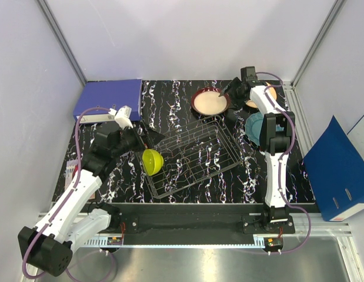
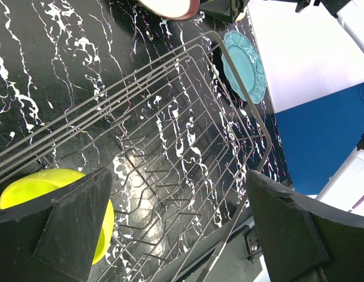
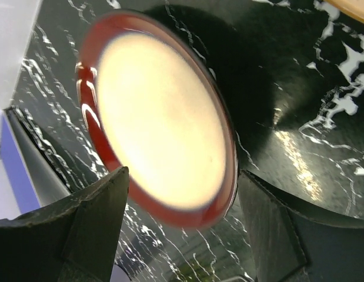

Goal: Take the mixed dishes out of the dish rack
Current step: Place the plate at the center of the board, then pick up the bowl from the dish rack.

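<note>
The wire dish rack lies mid-table, and the small yellow-green bowl leans at its left end. My left gripper hovers just above that bowl, open; in the left wrist view the bowl sits beside the left finger and only rack wires lie between the fingers. The cream bowl with dark red outside rests on the table behind the rack. My right gripper is at its right rim, open, with the bowl's edge between the spread fingers. The teal plate lies half hidden behind the right arm.
A salmon-pink piece shows behind the right wrist. One blue binder lies at the back left corner. Another blue binder stands off the table's right edge. Side walls close in on both sides.
</note>
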Controlling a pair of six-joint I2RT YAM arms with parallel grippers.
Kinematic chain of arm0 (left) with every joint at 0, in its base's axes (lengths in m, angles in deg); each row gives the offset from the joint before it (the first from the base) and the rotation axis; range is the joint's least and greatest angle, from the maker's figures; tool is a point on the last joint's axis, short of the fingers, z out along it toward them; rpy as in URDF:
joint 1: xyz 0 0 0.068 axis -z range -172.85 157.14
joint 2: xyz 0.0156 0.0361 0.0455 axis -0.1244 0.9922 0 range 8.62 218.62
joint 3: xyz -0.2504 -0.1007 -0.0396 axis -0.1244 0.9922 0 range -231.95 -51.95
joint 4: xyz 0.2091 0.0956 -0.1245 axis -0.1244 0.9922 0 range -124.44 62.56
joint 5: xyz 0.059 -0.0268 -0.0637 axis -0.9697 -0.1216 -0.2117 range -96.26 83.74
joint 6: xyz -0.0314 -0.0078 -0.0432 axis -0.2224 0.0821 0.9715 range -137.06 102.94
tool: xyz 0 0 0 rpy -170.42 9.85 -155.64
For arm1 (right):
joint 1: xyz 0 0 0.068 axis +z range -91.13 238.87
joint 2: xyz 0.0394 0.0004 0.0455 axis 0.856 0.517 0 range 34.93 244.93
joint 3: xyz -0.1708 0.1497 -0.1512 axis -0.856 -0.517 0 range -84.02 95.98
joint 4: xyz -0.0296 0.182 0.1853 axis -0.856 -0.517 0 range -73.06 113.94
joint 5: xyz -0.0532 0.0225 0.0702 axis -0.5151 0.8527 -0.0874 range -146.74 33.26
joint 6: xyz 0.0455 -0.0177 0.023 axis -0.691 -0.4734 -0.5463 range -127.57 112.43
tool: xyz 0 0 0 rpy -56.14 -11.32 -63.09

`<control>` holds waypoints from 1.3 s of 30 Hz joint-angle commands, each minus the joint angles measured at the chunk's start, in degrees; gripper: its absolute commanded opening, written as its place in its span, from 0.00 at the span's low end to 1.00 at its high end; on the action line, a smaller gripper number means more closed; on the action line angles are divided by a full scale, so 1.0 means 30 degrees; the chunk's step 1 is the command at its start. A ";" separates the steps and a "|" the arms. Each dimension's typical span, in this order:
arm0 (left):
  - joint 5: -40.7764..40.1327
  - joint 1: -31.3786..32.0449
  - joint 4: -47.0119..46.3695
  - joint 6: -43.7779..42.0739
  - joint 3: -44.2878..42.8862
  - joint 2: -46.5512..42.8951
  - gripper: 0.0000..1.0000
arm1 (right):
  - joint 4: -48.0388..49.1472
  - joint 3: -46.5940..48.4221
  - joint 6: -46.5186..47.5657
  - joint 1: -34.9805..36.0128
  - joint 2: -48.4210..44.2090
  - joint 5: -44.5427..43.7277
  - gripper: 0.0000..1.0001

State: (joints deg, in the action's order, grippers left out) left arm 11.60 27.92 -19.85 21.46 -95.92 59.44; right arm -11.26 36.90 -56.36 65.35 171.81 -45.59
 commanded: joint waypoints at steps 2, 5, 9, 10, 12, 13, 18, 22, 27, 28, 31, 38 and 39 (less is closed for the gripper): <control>0.0694 -0.0040 -0.0234 -0.0126 -0.0140 -0.0126 0.99 | -0.0571 0.0913 0.0386 0.0125 -0.1388 -0.0233 0.81; 0.0636 -0.0040 -0.0234 -0.0155 0.0006 -0.0214 0.99 | -0.0571 0.0533 0.0357 0.0154 -0.1271 -0.0233 0.81; 0.0548 -0.0040 -0.0118 -0.0301 0.0124 -0.0244 0.99 | -0.0455 0.0006 0.0503 0.0154 -0.1620 -0.0467 0.81; 0.0403 -0.0040 -0.0088 -0.0360 0.0066 -0.0302 0.99 | -0.0251 -0.0314 0.0561 0.0154 -0.1941 -0.0583 0.80; 0.0081 -0.0040 0.0350 -0.0827 -0.0139 -0.0389 0.99 | 0.2054 -0.2563 0.0475 0.0242 -0.3841 -0.0614 0.80; -0.0385 -0.0040 0.0526 -0.1090 -0.0430 -0.0506 0.99 | 0.3313 -0.3705 0.0300 0.0300 -0.4777 -0.0643 0.80; -0.1969 -0.0040 0.2165 -0.2790 -0.1720 -0.0829 0.99 | 0.7046 -0.7318 0.1610 0.1438 -1.0229 -0.1519 0.81; -0.3083 -0.0040 0.2900 -0.3144 -0.2162 -0.1325 0.99 | 0.7952 -0.9219 0.2552 0.2872 -1.3686 -0.2429 0.81; -0.4196 -0.0011 0.3485 -0.2237 -0.1518 -0.2672 0.99 | 0.8479 -1.3610 0.3404 0.4751 -1.7876 -0.4509 0.81; -0.4865 0.0018 0.3660 -0.2003 -0.1256 -0.3371 0.99 | 0.8685 -1.5272 0.3491 0.5015 -1.8462 -0.4597 0.80; -0.6535 0.0223 0.4741 -0.1680 -0.0815 -0.4723 0.99 | 0.8572 -1.7564 0.4280 0.7147 -2.0716 -0.5881 0.80; -0.8121 0.3435 0.5713 -0.1065 0.0064 -0.5196 0.99 | 0.7984 -2.0296 0.5163 1.0638 -2.2745 -0.8348 0.80; -0.8878 0.4084 0.5684 -0.0948 0.0181 -0.5050 0.99 | 0.8013 -2.0675 0.5104 1.0788 -2.2862 -0.8406 0.80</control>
State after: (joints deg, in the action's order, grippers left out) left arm -8.50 33.52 -3.63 17.01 -97.06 42.92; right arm 11.97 -22.94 -43.03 94.90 107.38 -65.02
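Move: My right hand, open and empty, is just above the right side of the plate, whose middle lies about 6 cm left, 3 cm ahead and 7 cm down. From that hand the flowered plate is some 16 cm right and 8 cm farther out, the teal plate 17 cm right and 10 cm back. The green bowl sits roughly 2 cm ahead, 6 cm left and 17 cm below my left hand; the rack's middle is 9 cm right of that hand, 2 cm ahead, 20 cm down. After a brief pause I sweep my open right hand up off the plate by nearly 30 cm and back some 24 cm over the rack, drifting left, tipping its fingers up about 40 degrees, then sinking partway again. Meanwhile my open left hand shifts left about 6 cm and back a little, rising slightly and turning counter-clockwise above the green bowl. ##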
